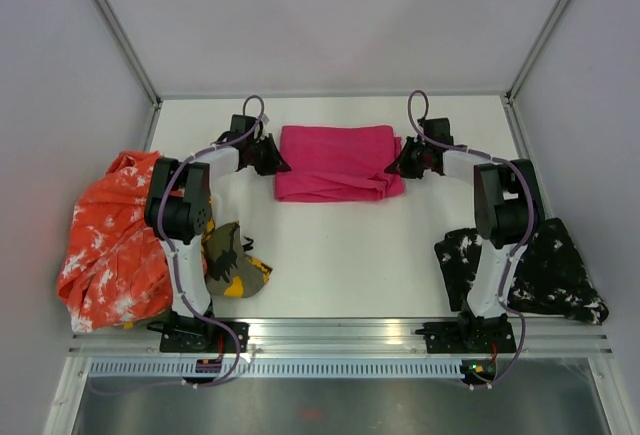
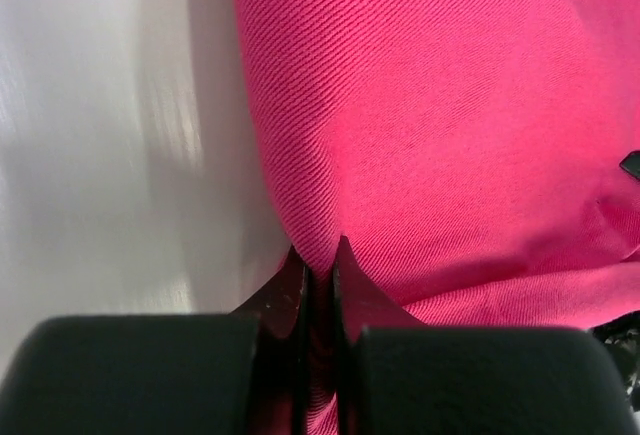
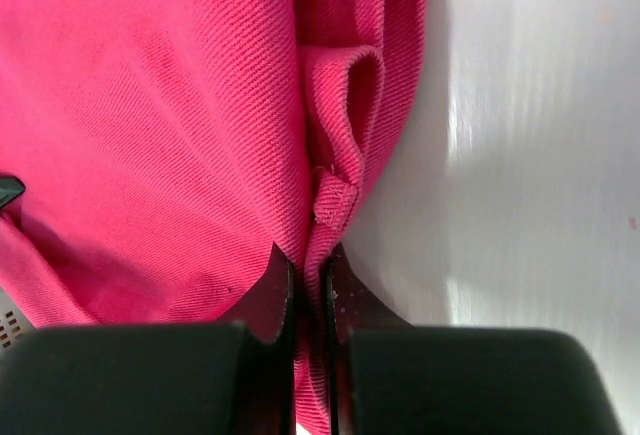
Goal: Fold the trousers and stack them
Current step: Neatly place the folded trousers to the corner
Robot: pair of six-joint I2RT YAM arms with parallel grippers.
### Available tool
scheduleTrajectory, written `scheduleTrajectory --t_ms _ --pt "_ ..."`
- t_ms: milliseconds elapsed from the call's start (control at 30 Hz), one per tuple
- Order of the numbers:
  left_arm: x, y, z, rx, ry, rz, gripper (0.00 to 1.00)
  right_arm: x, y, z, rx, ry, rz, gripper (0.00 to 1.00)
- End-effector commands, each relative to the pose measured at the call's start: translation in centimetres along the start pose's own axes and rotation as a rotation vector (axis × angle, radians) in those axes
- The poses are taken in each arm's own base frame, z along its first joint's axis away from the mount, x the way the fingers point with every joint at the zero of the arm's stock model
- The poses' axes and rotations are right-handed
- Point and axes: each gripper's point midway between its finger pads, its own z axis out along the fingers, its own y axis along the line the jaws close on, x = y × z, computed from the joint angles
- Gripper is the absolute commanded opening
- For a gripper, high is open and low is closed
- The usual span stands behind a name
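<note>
A folded magenta-pink pair of trousers (image 1: 335, 160) lies at the back middle of the white table (image 1: 340, 255). My left gripper (image 1: 274, 158) is at its left edge, shut on a pinch of the pink cloth (image 2: 420, 115); the cloth runs between the jaws. My right gripper (image 1: 398, 163) is at the right edge, shut on a hem of the same trousers (image 3: 160, 125). Both sets of jaws stand nearly together with pink fabric squeezed between them.
Orange-white mottled trousers (image 1: 110, 240) lie heaped at the left edge. An olive-yellow camouflage pair (image 1: 235, 265) sits by the left arm's base. A black pair with white splatters (image 1: 545, 270) lies near the right arm's base. Walls enclose the table on three sides.
</note>
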Motion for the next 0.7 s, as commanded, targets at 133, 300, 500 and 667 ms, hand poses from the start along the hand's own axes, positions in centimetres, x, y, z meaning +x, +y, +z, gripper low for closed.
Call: scheduleTrajectory --t_ms 133,300,500,667 --pt "1.2 -5.2 -4.5 0.085 -0.044 0.025 0.02 -3.1 2.1 -8.5 0.157 -0.109 -0.092 0.0" --pt "3.0 -11.3 -7.3 0.152 -0.079 0.105 0.02 -5.0 2.8 -15.2 0.26 -0.224 -0.151 0.0" --pt "8.4 -18.9 -8.6 0.245 -0.091 0.17 0.02 -7.4 -2.3 -25.9 0.592 -0.384 -0.131 0.0" --pt "13.6 -23.8 -10.0 0.352 -0.115 0.174 0.02 -7.1 -6.5 -35.4 0.877 -0.531 -0.065 0.0"
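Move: Each hand already pinches a side edge of the folded pink trousers; their middle lies about 12 cm inward and 2 cm ahead of either hand. The black patterned cloth they are heading for is roughly 26 cm right and 27 cm back of the right hand, slightly below it; from the left hand, some 49 cm right and 27 cm back. The camouflage cloth lies about 11 cm left and 24 cm back of the left hand. Still pinching the two side edges, both hands carry the pink trousers right, back and up together towards the black patterned cloth, starting slowly and quickening. Each goes some 16 cm to the right; the right hand rises most, about 19 cm, rolling its left side down and turning clockwise, while the left draws back about 15 cm, rises some 13 and turns slightly clockwise. ##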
